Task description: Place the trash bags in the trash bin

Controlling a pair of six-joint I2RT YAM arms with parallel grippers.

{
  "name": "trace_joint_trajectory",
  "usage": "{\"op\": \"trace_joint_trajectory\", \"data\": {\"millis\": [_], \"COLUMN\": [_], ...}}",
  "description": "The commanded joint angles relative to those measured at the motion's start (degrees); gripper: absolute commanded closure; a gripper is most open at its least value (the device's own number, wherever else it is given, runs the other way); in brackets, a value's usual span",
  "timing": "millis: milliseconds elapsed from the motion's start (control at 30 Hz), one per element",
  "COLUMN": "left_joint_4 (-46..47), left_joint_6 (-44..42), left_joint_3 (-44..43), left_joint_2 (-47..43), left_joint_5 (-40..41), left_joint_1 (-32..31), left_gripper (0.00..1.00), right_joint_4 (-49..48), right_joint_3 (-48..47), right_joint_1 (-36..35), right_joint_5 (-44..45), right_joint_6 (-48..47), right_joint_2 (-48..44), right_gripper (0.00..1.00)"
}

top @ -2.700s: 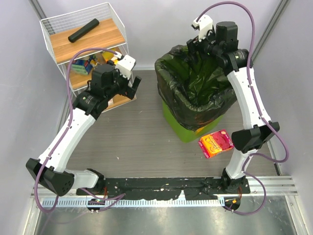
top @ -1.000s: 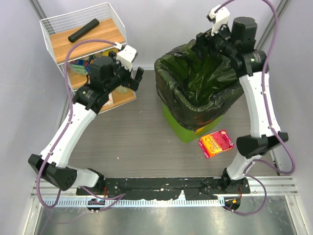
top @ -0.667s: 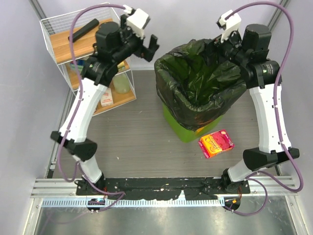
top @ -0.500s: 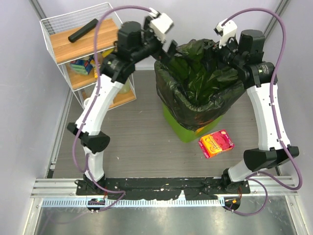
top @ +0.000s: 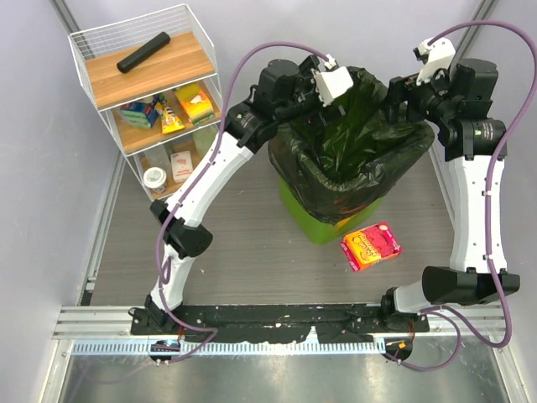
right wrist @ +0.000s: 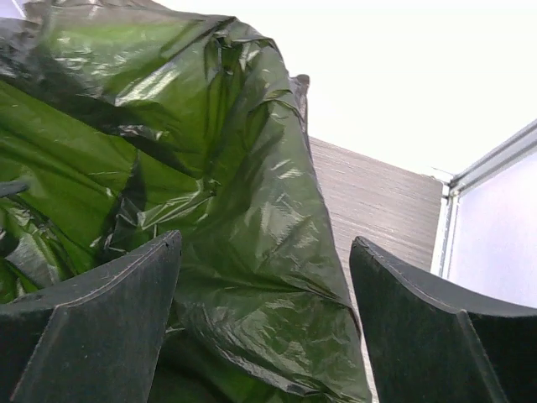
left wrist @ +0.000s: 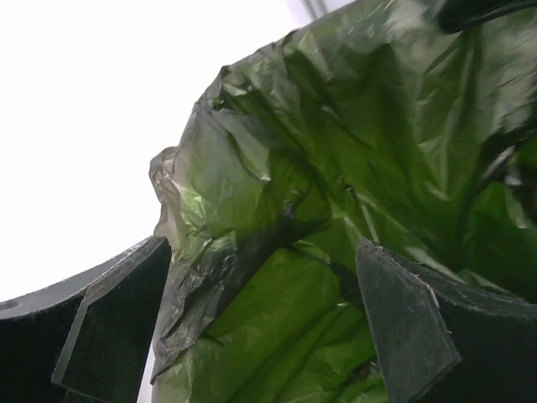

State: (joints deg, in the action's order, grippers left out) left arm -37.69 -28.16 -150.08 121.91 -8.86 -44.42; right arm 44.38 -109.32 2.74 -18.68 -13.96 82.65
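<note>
The black trash bag point(top: 344, 159) lines the lime-green trash bin point(top: 306, 217), its mouth open and its crinkled edge draped over the rim. My left gripper point(top: 346, 94) hangs over the bag's back left edge, open. In the left wrist view the bag point(left wrist: 336, 151) fills the space between and beyond the spread fingers of my left gripper point(left wrist: 260, 252). At the back right edge my right gripper point(top: 401, 91) is open too. In the right wrist view a raised fold of the bag point(right wrist: 226, 143) stands between the wide fingers of my right gripper point(right wrist: 267, 243), untouched by either one.
A white wire shelf point(top: 92, 38) stands at the back left, with a slim black roll point(top: 143, 52) on its top board and small items below. A pink packet point(top: 371, 246) lies on the floor by the bin's front right. Walls close in on both sides.
My left arm has swung up from the shelf and across to the bag's back left edge. My right arm has shifted a little to the right. The bag's right edge has spread further to the right, and the bin stays put.
</note>
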Motion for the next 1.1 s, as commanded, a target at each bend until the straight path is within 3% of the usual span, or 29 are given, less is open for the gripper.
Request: {"op": "trace_joint_trajectory", "data": {"millis": [0, 300, 567, 1067], "left_joint_4": [5.1, 8.3, 5.3, -3.9], "left_joint_6": [-6.9, -8.8, -4.2, 0.6], "left_joint_3": [-2.2, -4.3, -4.7, -3.1], "left_joint_2": [2.3, 5.5, 6.0, 4.4], "left_joint_5": [5.3, 6.6, 1.4, -4.7], "left_joint_1": [1.0, 4.0, 7.5, 8.1], "left_gripper": [0.05, 0.06, 0.08, 0.27], "right_joint_4": [-1.3, -0.4, -0.3, 2.0], "right_joint_3": [0.6, 1.7, 2.0, -1.7], "right_joint_1": [0.0, 0.2, 0.3, 0.3], "right_joint_5": [-3.5, -4.3, -4.9, -6.9], "right_joint_6": [0.7, 0.1, 0.3, -0.4], "right_joint_2": [-1.8, -1.7, -1.3, 0.5], "right_gripper": [0.15, 0.15, 0.15, 0.15]}}
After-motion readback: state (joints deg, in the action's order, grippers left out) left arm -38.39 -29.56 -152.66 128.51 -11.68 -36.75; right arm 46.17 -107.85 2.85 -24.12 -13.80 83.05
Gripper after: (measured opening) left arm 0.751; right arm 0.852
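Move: The far-left stretch of the trash bag's rim lies about 9 cm ahead of the left hand, 2 cm to its left and 5 cm below. The middle of the bag's mouth is some 3 cm back, 4 cm to this hand's right and 7 cm below; the rim's far peak stands about 12 cm ahead, 6 cm right and 5 cm below. From the right hand, that far-left rim is roughly 14 cm left, 6 cm ahead and 6 cm down. No firm contact can be seen yet, but the left hand brings its fingers around the fold of bag at the far-left rim: it reaches about 8 cm forward, sinking, then drifts some 4 cm left. It eases back a little, still sinking to about 5 cm down in all, while its wide-open fingers begin to close by roughly a fifth. The right hand, open over the bag's right side, settles about 2 cm lower. ##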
